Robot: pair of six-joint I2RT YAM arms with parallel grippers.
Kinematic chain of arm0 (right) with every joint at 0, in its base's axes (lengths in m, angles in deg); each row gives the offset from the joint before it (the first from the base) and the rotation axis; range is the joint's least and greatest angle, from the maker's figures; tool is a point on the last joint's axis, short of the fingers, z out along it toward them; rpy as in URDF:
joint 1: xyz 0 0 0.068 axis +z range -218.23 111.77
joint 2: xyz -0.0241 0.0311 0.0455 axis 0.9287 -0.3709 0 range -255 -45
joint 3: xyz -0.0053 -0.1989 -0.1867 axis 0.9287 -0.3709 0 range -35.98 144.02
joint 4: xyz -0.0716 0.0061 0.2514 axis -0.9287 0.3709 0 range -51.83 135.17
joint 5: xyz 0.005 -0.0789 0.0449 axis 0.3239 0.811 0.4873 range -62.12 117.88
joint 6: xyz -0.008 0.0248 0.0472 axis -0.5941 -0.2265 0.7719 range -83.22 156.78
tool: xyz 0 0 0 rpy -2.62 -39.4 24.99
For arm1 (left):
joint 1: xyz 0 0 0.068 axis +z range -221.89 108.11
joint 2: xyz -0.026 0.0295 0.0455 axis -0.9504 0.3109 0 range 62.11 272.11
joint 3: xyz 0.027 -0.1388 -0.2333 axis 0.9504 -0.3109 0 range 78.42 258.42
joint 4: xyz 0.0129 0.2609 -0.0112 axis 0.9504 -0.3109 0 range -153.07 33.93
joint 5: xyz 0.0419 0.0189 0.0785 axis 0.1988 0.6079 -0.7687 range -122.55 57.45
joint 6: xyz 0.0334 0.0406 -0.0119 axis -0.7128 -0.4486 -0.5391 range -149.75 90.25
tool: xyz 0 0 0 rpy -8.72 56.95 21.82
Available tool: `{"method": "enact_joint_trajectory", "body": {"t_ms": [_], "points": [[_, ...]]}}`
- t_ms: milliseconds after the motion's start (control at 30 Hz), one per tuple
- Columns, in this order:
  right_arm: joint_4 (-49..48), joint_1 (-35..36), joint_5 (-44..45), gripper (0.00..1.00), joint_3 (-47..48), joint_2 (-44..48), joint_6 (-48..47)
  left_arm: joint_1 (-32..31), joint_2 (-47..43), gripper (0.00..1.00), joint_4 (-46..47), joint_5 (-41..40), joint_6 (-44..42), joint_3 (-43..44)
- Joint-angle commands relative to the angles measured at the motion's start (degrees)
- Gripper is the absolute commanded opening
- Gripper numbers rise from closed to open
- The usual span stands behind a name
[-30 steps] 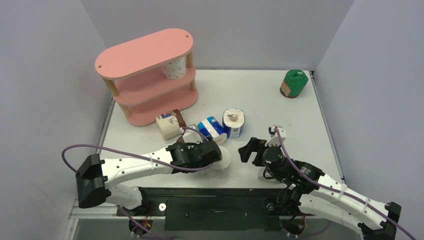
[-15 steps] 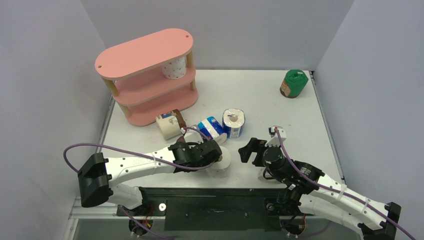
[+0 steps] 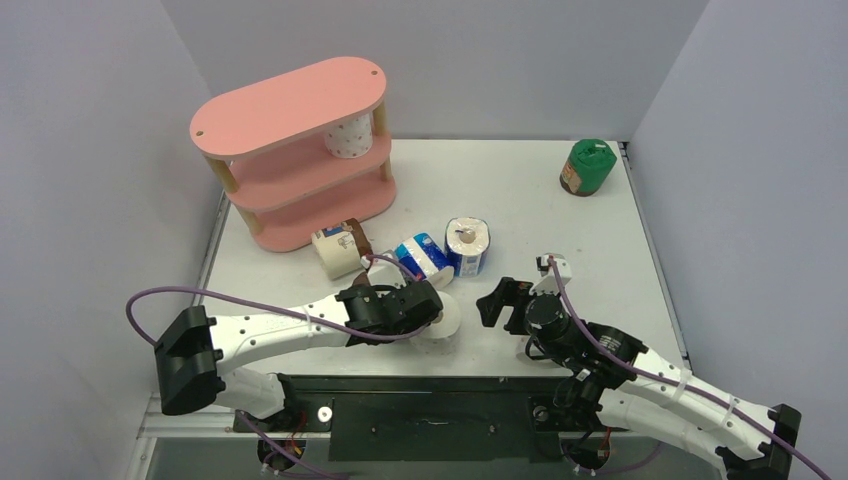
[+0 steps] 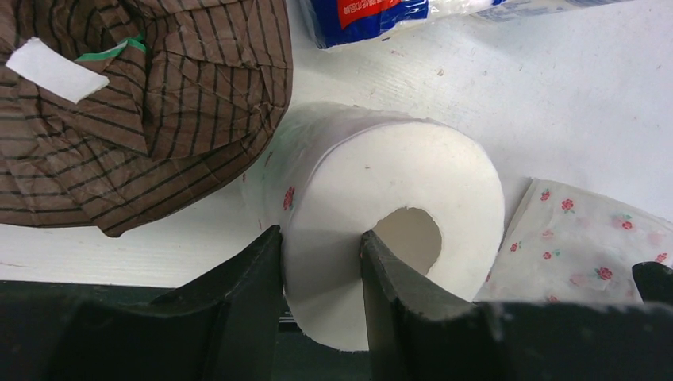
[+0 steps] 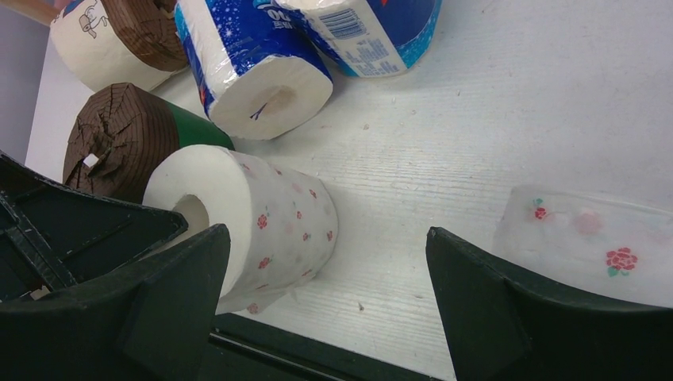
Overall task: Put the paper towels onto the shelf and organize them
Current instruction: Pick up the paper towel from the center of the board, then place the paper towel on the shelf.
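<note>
A white pink-dotted paper towel roll [image 4: 413, 190] stands upright at the table's near edge. My left gripper [image 4: 321, 246] is shut on its wall, one finger outside and one in the core hole; in the top view it [image 3: 432, 305] sits over that roll [image 3: 447, 318]. My right gripper [image 5: 327, 232] stands open just right of this roll [image 5: 270, 222], with nothing between its fingers. A second dotted roll [image 5: 587, 246] lies by its right finger. The pink shelf [image 3: 290, 105] stands far left with one dotted roll [image 3: 348, 137] on its middle tier.
A brown striped roll [image 4: 143, 111] touches the held roll on its left. Two blue-and-white rolls [image 3: 423, 256] [image 3: 467, 245] and a beige roll [image 3: 338, 250] lie between the grippers and the shelf. A green roll [image 3: 586, 166] stands at the far right.
My left gripper has closed onto the dotted roll's wall, and the left arm has shifted slightly. The right arm has edged a little down. The rolls have not moved.
</note>
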Motion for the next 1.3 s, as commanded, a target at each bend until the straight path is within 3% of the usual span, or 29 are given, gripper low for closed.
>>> {"method": "enact_joint_trajectory", "body": {"t_ms": [0,300,433,567,667,767,900,1267], "points": [[-1.04,-0.12,0.26,0.89,1.13,1.17,0.7,0.05,-3.73,0.18,-0.79,-1.94,0.05,2.17],[-0.01,-0.16,0.71,0.89,3.56,1.38,-0.2,0.31,-11.57,0.12,-10.53,-8.0,-1.86,10.86],[-0.27,-0.17,0.63,0.89,4.62,0.21,-0.73,3.6,-15.51,0.12,-15.21,-11.83,-4.33,15.5],[-1.09,-0.13,0.55,0.89,5.61,-1.64,-1.47,13.42,-19.78,0.12,-14.98,-10.05,-9.93,16.95],[-1.57,-0.19,0.79,0.89,6.96,-3.54,-2.22,24.68,-22.13,0.12,-12.44,-5.73,-15.75,17.64],[-1.74,-0.2,1.31,0.89,9.25,-5.31,-3.65,36.26,-21.2,0.12,-10.33,0.91,-19.7,18.98],[-1.77,-0.33,2.17,0.89,12.16,-8.05,-5.74,47.17,-17.18,0.11,-8.09,8.54,-23.07,21.6],[-3.03,-2.39,1.26,0.89,16.23,-13.18,-9.89,62.68,-8.44,0.1,-2.73,17.55,-25.13,26.85]]}}
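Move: The left hand already pinches the left wall of the flowered roll, whose middle is about 4 cm to its right and 4 below. The shelf's middle is some 32 cm ahead, 24 left and 8 above. The brown-green roll stands 6 cm ahead and 10 left, the cream-brown roll lies 20 ahead and 18 left, both 4 below. From the right hand the shelf is some 32 ahead, 37 left, 5 above. Left hand lifts the pinched roll, then swings about 25 cm left and forward towards the shelf; right rises. ##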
